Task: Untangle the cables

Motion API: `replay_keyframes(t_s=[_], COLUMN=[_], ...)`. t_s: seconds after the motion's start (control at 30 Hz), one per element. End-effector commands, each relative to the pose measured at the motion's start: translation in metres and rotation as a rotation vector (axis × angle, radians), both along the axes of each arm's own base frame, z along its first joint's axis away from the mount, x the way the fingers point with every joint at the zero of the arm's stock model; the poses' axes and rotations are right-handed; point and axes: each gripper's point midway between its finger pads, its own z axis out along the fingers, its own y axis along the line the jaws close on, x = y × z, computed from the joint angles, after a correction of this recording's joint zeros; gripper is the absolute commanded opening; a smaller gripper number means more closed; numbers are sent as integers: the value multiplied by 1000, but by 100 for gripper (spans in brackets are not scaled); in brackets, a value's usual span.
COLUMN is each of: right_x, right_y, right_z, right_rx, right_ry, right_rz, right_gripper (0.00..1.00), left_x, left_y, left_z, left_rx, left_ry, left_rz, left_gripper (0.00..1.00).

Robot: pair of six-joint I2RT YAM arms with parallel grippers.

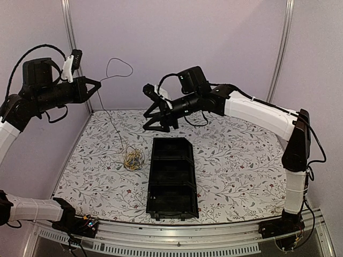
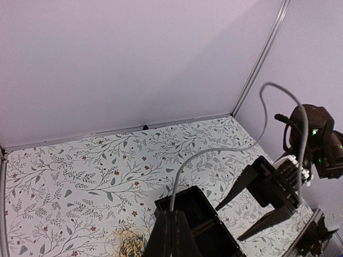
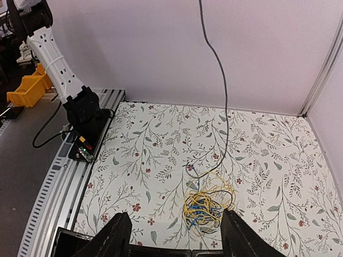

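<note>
The cables lie as a small tangle (image 1: 133, 159) of yellow, blue and dark wires on the flowered table, left of the black tray (image 1: 153, 184). One thin grey cable (image 1: 119, 60) rises out of the tangle and passes through my left gripper (image 1: 98, 84), which is shut on it far above the table's left edge, its free end looping out beyond the fingers. The left wrist view shows the fingertips (image 2: 167, 227) pressed together on that grey cable (image 2: 182, 171). My right gripper (image 1: 154, 127) hangs open over the tray's far end. In its own view the tangle (image 3: 206, 206) lies below, between its spread fingers (image 3: 115, 238).
The black tray has three compartments and runs from mid-table to the near edge. The left arm's base (image 3: 83, 115) and a metal rail (image 1: 177, 243) line the near side. Pale walls close in the back and sides. A yellow bin (image 3: 24, 91) sits off the table.
</note>
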Motion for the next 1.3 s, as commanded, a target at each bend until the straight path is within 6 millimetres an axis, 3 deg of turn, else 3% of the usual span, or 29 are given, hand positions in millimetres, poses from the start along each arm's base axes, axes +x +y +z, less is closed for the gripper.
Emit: replay_keyframes(t_s=[0.0,0.17,0.3,0.37,0.4,0.53,0.63,0.7,0.8,1.0,1.1,1.27], right_x=[13,16,11,9,9,12,8,5,3,17,29,54], right_y=[11,6,-5,-11,-14,-23,-28,-32,-40,-81,-112,-181], right_z=[24,37,53,57,60,49,34,25,12,-23,-47,-94], right_rx=[74,75,67,54,49,8,-22,-39,-73,-144,-183,-238], right_ry=[-4,-15,-53,-82,-100,-129,-114,-103,-101,-50,-29,52], right_rz=[-56,-94,-98,-108,-116,-145,-144,-141,-157,-214,-279,-440], right_gripper=[62,61,61,61,61,61,61,61,61,62,62,63], left_x=[1,4,8,7,3,-7,-13,-13,-2,25,32,47], left_y=[-12,-18,-18,-16,-13,-1,0,-1,-8,-36,-47,-69], left_z=[-28,-20,6,40,72,163,205,216,212,171,147,99], left_rx=[96,102,110,100,86,44,2,-29,-49,-55,-76,-93], left_ry=[70,33,-34,-108,-180,-394,-507,-549,-555,-451,-405,-313], left_rz=[-61,-79,-71,-63,-53,-10,9,11,6,-63,-97,-159], left_gripper=[0,0,0,0,0,0,0,0,0,0,0,0])
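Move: The left hand, high in the air with a cable in its shut fingers, has the tangle that the cable runs down into some 41 cm below, about 4 cm farther out and 4 cm to its right. The black tray's middle is about 21 cm to this hand's right, 5 cm back and 39 cm down. From the empty right hand the tangle is roughly 10 cm to the left, 6 cm ahead and 29 cm below; the tray's middle is some 7 cm right, 4 cm back and 27 cm down. Its pinch on the cable unbroken, the left hand dips slightly, then pulls up and away from the tangle to a peak about 23 cm above its start, fingers tipping up some 30 degrees, before sinking forward and right, partly levelling. The open, empty right hand draws right and then down, ending about 14 cm right over the tray's far right part, turning clockwise and tipping its fingers down. ##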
